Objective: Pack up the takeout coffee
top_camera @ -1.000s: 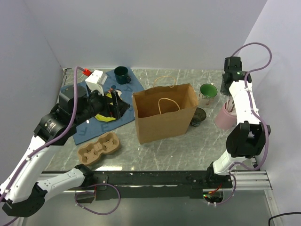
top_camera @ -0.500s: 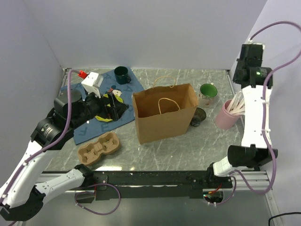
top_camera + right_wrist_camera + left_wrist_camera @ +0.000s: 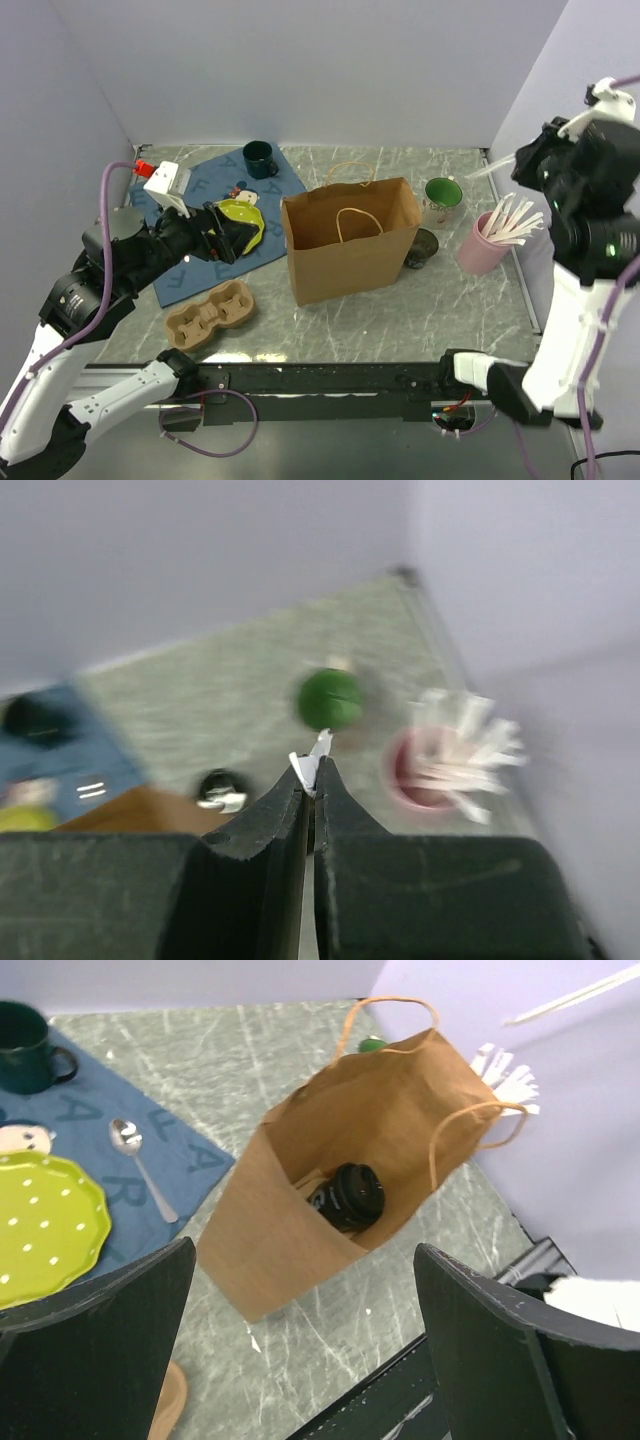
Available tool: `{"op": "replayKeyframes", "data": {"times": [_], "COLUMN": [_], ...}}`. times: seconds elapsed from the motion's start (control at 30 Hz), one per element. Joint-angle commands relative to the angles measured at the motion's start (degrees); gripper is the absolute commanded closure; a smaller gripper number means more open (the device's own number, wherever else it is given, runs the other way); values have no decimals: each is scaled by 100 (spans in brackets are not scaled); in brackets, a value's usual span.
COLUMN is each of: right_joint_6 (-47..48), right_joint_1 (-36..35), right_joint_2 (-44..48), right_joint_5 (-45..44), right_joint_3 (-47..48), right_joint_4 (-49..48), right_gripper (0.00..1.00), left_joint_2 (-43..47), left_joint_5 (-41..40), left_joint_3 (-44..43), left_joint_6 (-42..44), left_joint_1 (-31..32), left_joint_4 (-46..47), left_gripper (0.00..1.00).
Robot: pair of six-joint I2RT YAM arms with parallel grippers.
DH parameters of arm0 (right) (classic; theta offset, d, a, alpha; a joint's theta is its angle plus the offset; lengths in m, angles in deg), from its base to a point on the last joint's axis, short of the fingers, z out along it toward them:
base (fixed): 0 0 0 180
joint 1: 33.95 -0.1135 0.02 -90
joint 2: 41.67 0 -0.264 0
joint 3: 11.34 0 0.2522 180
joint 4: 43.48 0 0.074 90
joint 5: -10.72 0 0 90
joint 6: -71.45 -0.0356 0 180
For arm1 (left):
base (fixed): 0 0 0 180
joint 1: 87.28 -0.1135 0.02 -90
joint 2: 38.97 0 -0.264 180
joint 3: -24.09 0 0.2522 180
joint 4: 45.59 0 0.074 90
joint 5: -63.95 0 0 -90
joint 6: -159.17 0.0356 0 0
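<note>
The takeout coffee, a short dark cup with a round black lid, lies inside the open brown paper bag; the top view hides it. My left gripper hangs open left of the bag, over the blue mat, with nothing between its fingers. High at the right edge, my right gripper is shut on a thin white paper-wrapped stick that juts out to the left.
A small dark round container sits against the bag's right side. Nearby are a white mug with green inside and a pink cup of white sticks. Left: blue mat, green plate, spoon, dark green mug, cardboard cup carrier.
My right arm has risen and swung out to the right, lifting a white stick away from the pink cup. My left arm has drawn back to the left, still open.
</note>
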Motion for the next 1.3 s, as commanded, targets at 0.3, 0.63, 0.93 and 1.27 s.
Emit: {"op": "replayKeyframes", "data": {"times": [0.3,0.63,0.93,1.27], "right_joint_6": [-1564,-1467,-1274,-1125], "right_joint_1": [-78,-200,-1000,-1299], "right_joint_2": [1103,1087,902,770], "right_joint_5": [4117,4258,3608,3098], "right_joint_3": [-1680,-2489,-2683,-2526], "right_joint_4": [-1591,-1476,-1203,-923], "right_gripper": [94,88,81,55], "left_joint_2": [-541,-639,-524,-463], "left_joint_5": [-736,-578,-464,-516], "left_joint_3": [-865,-1052,-673,-515], "left_joint_6": [-39,-249,-548,-812], "left_joint_1": [20,20,20,20], "left_joint_4": [-523,-560,-216,56], "left_gripper": [3,3,3,3]}}
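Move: The right hand, holding a white straw high over the table, has the paper bag about 28 cm to its left and a couple of centimetres farther out, its middle some 37 cm below. The pink straw cup stands about 5 cm ahead and 4 cm right of the hand, the dark glass 7 cm ahead and 10 cm left, and the green-lined mug roughly 17 cm ahead and 4 cm left, all some 44 cm below. From the left hand the bag is about 11 cm ahead, 21 cm right and 29 cm below. Still pinching the straw, the right hand swings some 17 cm left towards the paper bag, first rising and drawing back about 4 cm, while the wrist turns roughly 40 degrees counter-clockwise and its left side tilts up. Over the second part it sinks about 12 cm from its highest point, beside and above the bag's right end, and the nearly shut fingers part to not quite half open, letting go of the straw. ##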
